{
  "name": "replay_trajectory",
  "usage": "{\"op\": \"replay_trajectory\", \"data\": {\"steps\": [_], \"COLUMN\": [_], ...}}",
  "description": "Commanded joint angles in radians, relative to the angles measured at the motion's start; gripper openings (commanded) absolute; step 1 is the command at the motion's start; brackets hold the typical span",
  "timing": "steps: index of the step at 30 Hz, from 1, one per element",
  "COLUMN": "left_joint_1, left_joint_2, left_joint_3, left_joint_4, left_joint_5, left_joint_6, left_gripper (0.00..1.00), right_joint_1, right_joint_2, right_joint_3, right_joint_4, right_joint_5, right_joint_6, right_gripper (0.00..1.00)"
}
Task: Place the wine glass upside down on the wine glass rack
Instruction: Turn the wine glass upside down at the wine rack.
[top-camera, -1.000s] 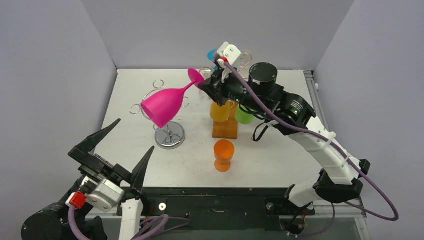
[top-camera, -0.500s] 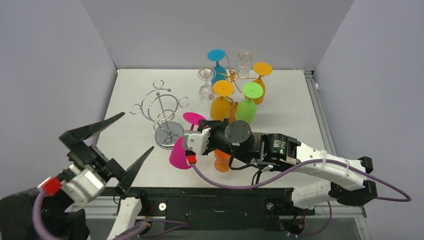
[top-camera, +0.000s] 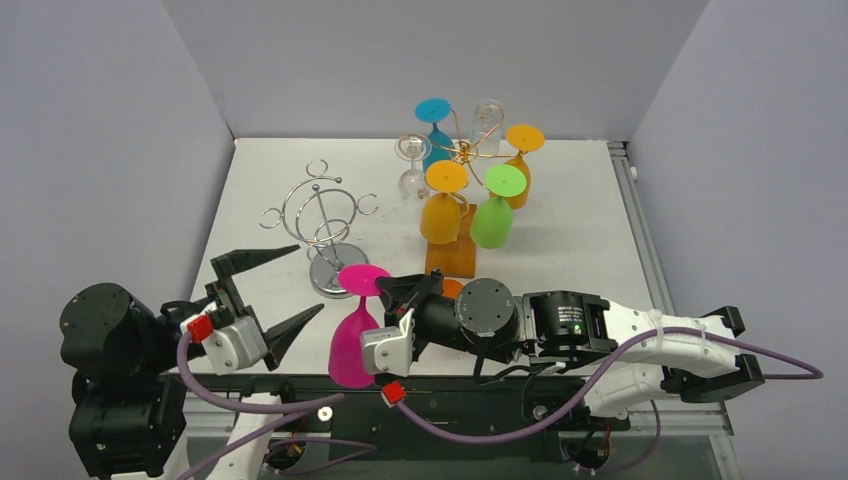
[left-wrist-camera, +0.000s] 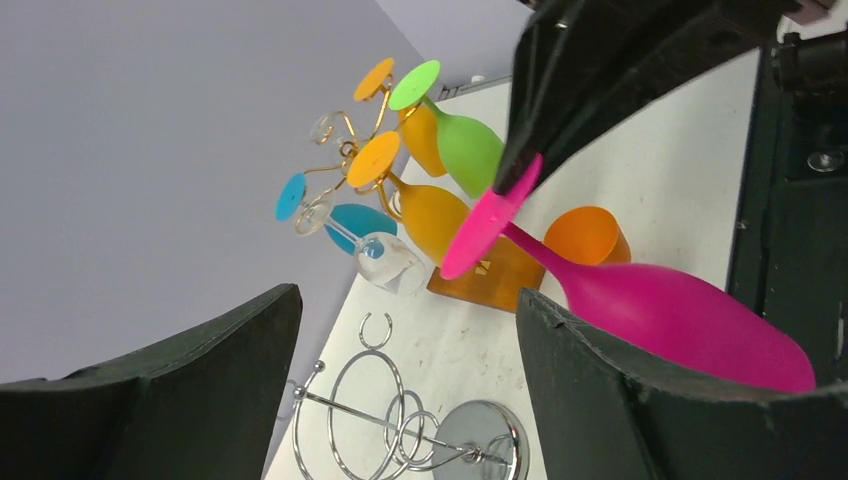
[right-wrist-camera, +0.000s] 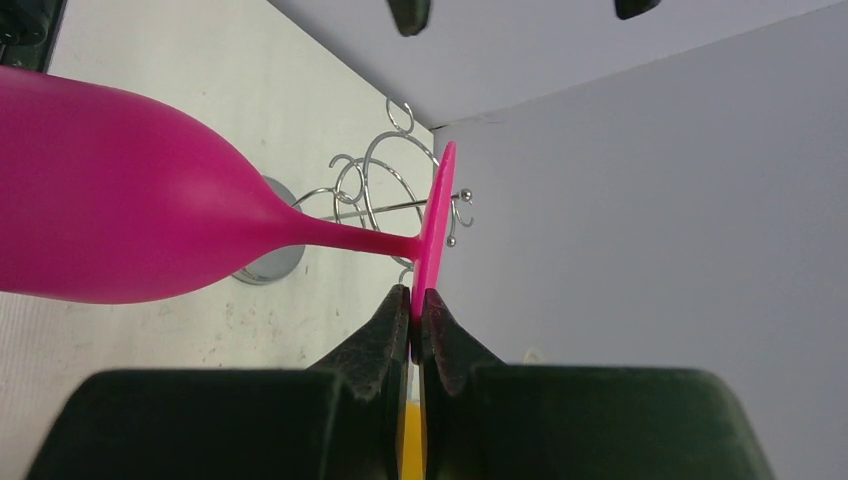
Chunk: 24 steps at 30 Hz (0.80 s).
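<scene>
The pink wine glass (top-camera: 352, 340) hangs bowl down, foot up, over the table's near edge. My right gripper (top-camera: 396, 291) is shut on the rim of its foot; in the right wrist view the right gripper (right-wrist-camera: 415, 298) pinches the thin pink disc, with the pink wine glass (right-wrist-camera: 120, 225) bowl at the left. My left gripper (top-camera: 310, 278) stands open just left of the glass, touching nothing. In the left wrist view the left gripper (left-wrist-camera: 408, 300) frames the rack, with the pink wine glass (left-wrist-camera: 680, 312) beyond its right finger. The empty silver wire wine glass rack (top-camera: 325, 212) stands behind, apart from the glass.
A gold rack (top-camera: 468, 150) at the back holds several coloured and clear glasses upside down. Its wooden base (top-camera: 450, 260) sits mid-table. An orange cup (left-wrist-camera: 585, 235) stands by that base, mostly hidden behind my right arm in the top view. Grey walls close in the left, back and right.
My right arm carried the pink glass from beside the silver rack down to the near edge and turned it bowl down. My left gripper came down toward the glass and its jaws narrowed somewhat.
</scene>
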Motion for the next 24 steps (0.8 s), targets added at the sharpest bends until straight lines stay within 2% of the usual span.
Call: {"op": "replay_trajectory", "data": {"steps": [1,3,9,18,24], "left_joint_1": [-0.003,-0.004,-0.005,-0.004,-0.005], "left_joint_2": [0.032,0.023,-0.014,-0.019,-0.014], "left_joint_3": [0.071,0.063,-0.003,-0.034,-0.031], "left_joint_4": [-0.310,-0.332,-0.181,-0.172,-0.193], "left_joint_5": [0.086,0.099,0.139,0.151,0.175], "left_joint_6": [0.302,0.336,0.244,0.283,0.287], "left_gripper": [0.75,0.73,0.51,0.50,0.30], "right_joint_1": [0.011,0.020,0.058,0.087,0.082], "right_joint_2": [-0.005,-0.003,0.016,0.043,0.061], "right_joint_3": [0.052,0.060,0.072,0.095,0.084], "right_joint_4": [0.021,0.017,0.022,0.040,0.106], "right_joint_5": [-0.014,-0.028,-0.051,-0.067,-0.062], "right_joint_6": [-0.023,-0.025,-0.038,-0.048,-0.057], "right_gripper": [0.00,0.00,0.00,0.00,0.00]}}
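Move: The left hand's open fingers point towards the pink wine glass's foot, whose middle lies about 7 cm to the right, 3 cm ahead and 5 cm lower. Some 17 cm straight ahead stands the silver rack, its middle about 20 cm lower; the orange glass is roughly 21 cm right, 3 cm ahead and 30 cm down. From the right hand, which already pinches the foot's edge, the foot's middle is 3 cm left, 1 cm ahead and 1 cm down, and the left gripper some 10 cm left, 2 cm back and 4 cm up. Keeping its pinch on the foot's edge, the right hand carries the upside-down pink glass about 4 cm back and 2 cm left into the approaching left fingers, turning slightly counter-clockwise. The left hand meanwhile sinks about 3 cm and eases 2 cm back, turning slightly clockwise, and its wide-open fingers close by roughly half as they come up to the foot's free edge, one finger above it and one below, with no grip on it visible yet. ##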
